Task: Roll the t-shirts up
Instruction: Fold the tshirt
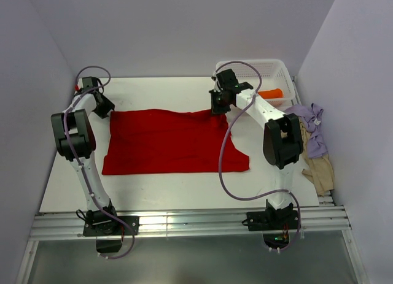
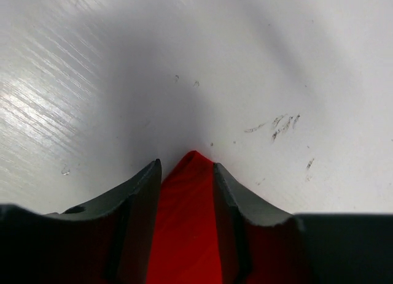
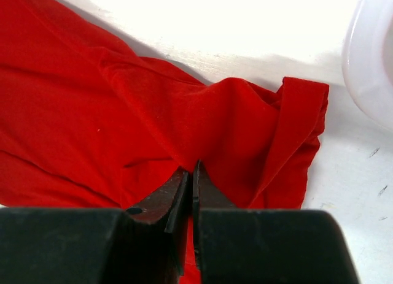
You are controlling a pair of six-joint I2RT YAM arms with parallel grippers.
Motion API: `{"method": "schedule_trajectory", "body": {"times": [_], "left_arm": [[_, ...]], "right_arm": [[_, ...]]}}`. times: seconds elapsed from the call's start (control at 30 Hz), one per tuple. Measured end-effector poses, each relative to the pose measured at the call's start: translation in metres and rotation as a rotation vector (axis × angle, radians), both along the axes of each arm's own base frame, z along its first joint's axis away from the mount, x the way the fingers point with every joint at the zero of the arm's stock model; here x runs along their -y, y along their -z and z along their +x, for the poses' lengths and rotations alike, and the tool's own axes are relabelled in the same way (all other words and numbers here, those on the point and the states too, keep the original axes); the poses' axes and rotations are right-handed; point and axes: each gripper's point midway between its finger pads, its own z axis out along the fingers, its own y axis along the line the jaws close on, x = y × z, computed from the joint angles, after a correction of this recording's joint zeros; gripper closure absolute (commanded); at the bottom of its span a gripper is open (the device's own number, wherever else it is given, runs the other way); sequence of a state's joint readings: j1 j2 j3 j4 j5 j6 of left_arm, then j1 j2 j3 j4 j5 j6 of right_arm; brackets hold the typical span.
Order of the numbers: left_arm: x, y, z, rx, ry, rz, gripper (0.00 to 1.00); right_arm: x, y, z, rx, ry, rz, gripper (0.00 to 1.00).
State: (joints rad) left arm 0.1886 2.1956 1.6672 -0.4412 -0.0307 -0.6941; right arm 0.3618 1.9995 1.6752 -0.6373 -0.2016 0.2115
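The red t-shirt (image 1: 166,143) lies spread flat on the white table. My left gripper (image 1: 105,109) is at its far left corner. In the left wrist view the gripper (image 2: 187,164) is closing on a peak of the red cloth (image 2: 187,222), which fills the gap between the fingers. My right gripper (image 1: 218,106) is at the far right corner. In the right wrist view it (image 3: 191,167) is shut on a raised fold of the shirt (image 3: 123,100). The orange shirt (image 1: 270,94) lies rolled in the basket. The lilac shirt (image 1: 313,134) and the beige shirt (image 1: 319,170) lie crumpled at the table's right edge.
The white mesh basket (image 1: 270,64) stands at the back right corner, just behind my right gripper, and its rim shows in the right wrist view (image 3: 374,57). Walls close in the table on the left, back and right. A metal rail (image 1: 184,222) runs along the near edge.
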Motion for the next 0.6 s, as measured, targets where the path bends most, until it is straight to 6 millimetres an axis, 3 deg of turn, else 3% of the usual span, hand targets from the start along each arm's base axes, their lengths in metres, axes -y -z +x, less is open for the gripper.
{"method": "schedule_trajectory", "body": {"times": [0.4, 0.47, 0.57, 0.6], "left_arm": [[0.0072, 0.0032, 0.003, -0.051, 0.018, 0.123, 0.59], [0.0066, 0.0031, 0.0046, -0.059, 0.018, 0.136, 0.65], [0.0048, 0.0048, 0.007, -0.075, 0.017, 0.159, 0.84], [0.0036, 0.0053, 0.0073, -0.08, 0.016, 0.167, 0.99]], "right_arm": [[-0.0009, -0.0038, -0.0001, 0.007, -0.003, 0.007, 0.93], [-0.0011, -0.0039, -0.0001, 0.007, -0.004, 0.008, 0.93], [-0.0013, -0.0037, -0.0003, 0.006, -0.004, 0.009, 0.93], [-0.0013, -0.0031, -0.0005, 0.006, -0.005, 0.01, 0.93]]}}
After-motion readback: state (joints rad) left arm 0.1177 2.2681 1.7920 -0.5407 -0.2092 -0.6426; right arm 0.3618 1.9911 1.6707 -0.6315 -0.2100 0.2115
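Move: The red t-shirt's far left corner lies practically between the left hand's open fingertips, some 1 cm ahead and 1 cm below. The shirt's near left corner is about 29 cm back from that hand, 2 cm to its right and 1 cm below. From the right hand, which already pinches the shirt's raised far right part, the far left corner lies roughly 53 cm to the left, 6 cm farther out and 8 cm lower. The t-shirt's far left corner is taken between the left fingertips: the left hand eases about 1 cm forward and down, with a small shift to its right, rolling some 10 degrees so its left side rises. Its half-open fingers hold their gap at first, then close most of the way on the cloth. The right hand stays in place and keeps its pinch on the raised far right part. ##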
